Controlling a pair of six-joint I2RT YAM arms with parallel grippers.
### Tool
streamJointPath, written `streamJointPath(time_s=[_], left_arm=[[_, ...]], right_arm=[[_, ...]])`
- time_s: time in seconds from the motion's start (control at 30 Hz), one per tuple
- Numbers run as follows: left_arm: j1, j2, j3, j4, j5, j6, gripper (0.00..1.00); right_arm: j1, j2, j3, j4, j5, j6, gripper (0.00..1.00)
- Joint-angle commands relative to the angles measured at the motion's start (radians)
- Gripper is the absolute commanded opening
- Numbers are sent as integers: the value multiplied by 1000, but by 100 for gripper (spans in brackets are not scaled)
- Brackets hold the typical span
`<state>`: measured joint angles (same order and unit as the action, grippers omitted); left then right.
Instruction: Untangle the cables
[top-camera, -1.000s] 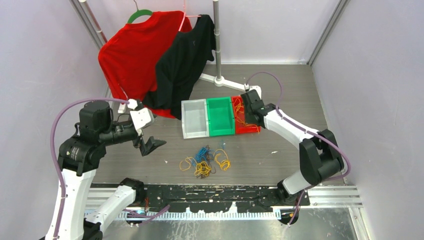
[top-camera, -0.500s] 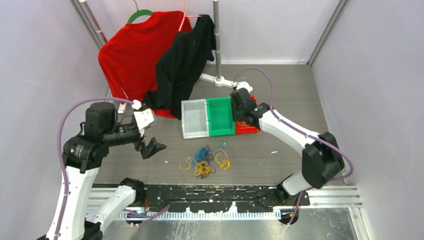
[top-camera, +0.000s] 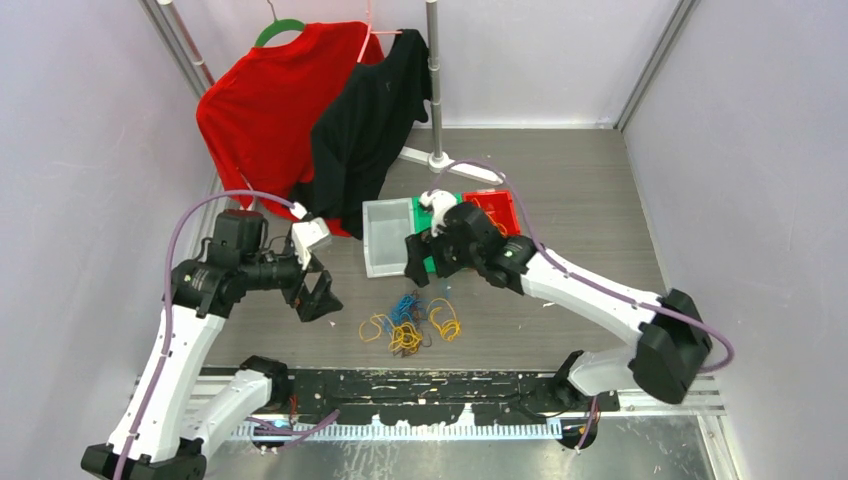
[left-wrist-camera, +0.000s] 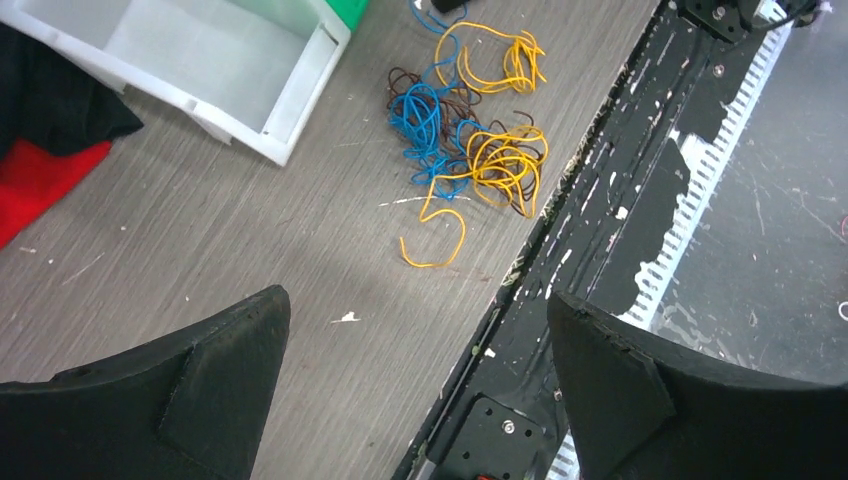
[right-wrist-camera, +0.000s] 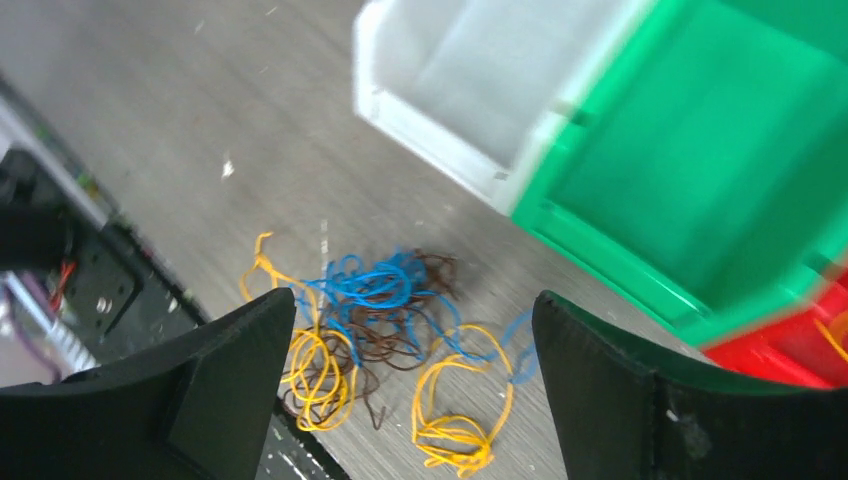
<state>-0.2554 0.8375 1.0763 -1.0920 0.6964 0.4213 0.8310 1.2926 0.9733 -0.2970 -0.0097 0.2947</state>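
Note:
The cables (top-camera: 410, 325) lie in one tangle of yellow-orange, blue and dark brown loops on the wooden table, close to its near edge. My right gripper (top-camera: 425, 262) hangs open just behind and above the tangle, empty. In the right wrist view the cables (right-wrist-camera: 380, 320) show between and below its spread fingers, gripper (right-wrist-camera: 412, 300). My left gripper (top-camera: 318, 298) stands open to the left of the tangle, empty. Its wrist view has the cables (left-wrist-camera: 470, 140) ahead of the gripper (left-wrist-camera: 415, 300). A few yellow wires lie in the red bin (top-camera: 505, 200).
Three bins stand in a row behind the tangle: white (top-camera: 368, 240), green (top-camera: 428, 207) partly under my right arm, and red. A red shirt (top-camera: 260, 110) and a black shirt (top-camera: 370, 120) hang on a rack (top-camera: 433, 80) at the back. The black base rail (top-camera: 420, 385) borders the near edge.
My right arm swung left from over the red bin to behind the tangle, and its gripper opened. My left arm moved right, closer to the tangle, still open.

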Motion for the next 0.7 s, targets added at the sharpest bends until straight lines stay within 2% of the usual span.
streamJointPath(time_s=[0.0,0.13,0.3,0.53,0.67], left_arm=[[22,-50,-4,90,-4,-66,99],[55,-80,-24,129,-41,-98,98],[83,-91,-35,213,-203,-141,96],[120,-78,7,180,-116,-183,96],[119,-92,12,170,-111,-172,96]], right_arm=[[21,152,123,15,-341,-168,85],[72,295,234,-116,-445,-301,69],[139,429,314,-184,-457,-400,69],[183,556,394,-216,-450,-439,66],[185,582,395,-185,-421,-440,54]])
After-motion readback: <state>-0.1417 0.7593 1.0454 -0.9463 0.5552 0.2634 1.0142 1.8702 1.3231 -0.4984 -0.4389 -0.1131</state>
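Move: The main tangle of blue, brown and yellow cable lies about 9 cm back and 6 cm left of the right hand, some 15 cm below it. From that hand, the loose yellow coil is about 8 cm back and 3 cm right. The grey bin's middle is roughly 11 cm ahead and 8 cm left, the green bin 11 cm ahead and 3 cm right. From the left hand, the tangle is level, about 15 cm right and 21 cm below. The right hand leaves the bins and swoops left, down and back, roughly 10 cm each way, onto the left part of the main tangle, turning some 45 degrees counter-clockwise so its fingers point left and down, while they narrow from wide open to a bit over half, still unclosed on any cable. The empty left hand makes room, drawing about 5 cm forward and left away from the tangle and turning slightly counter-clockwise, fingers staying wide open. ##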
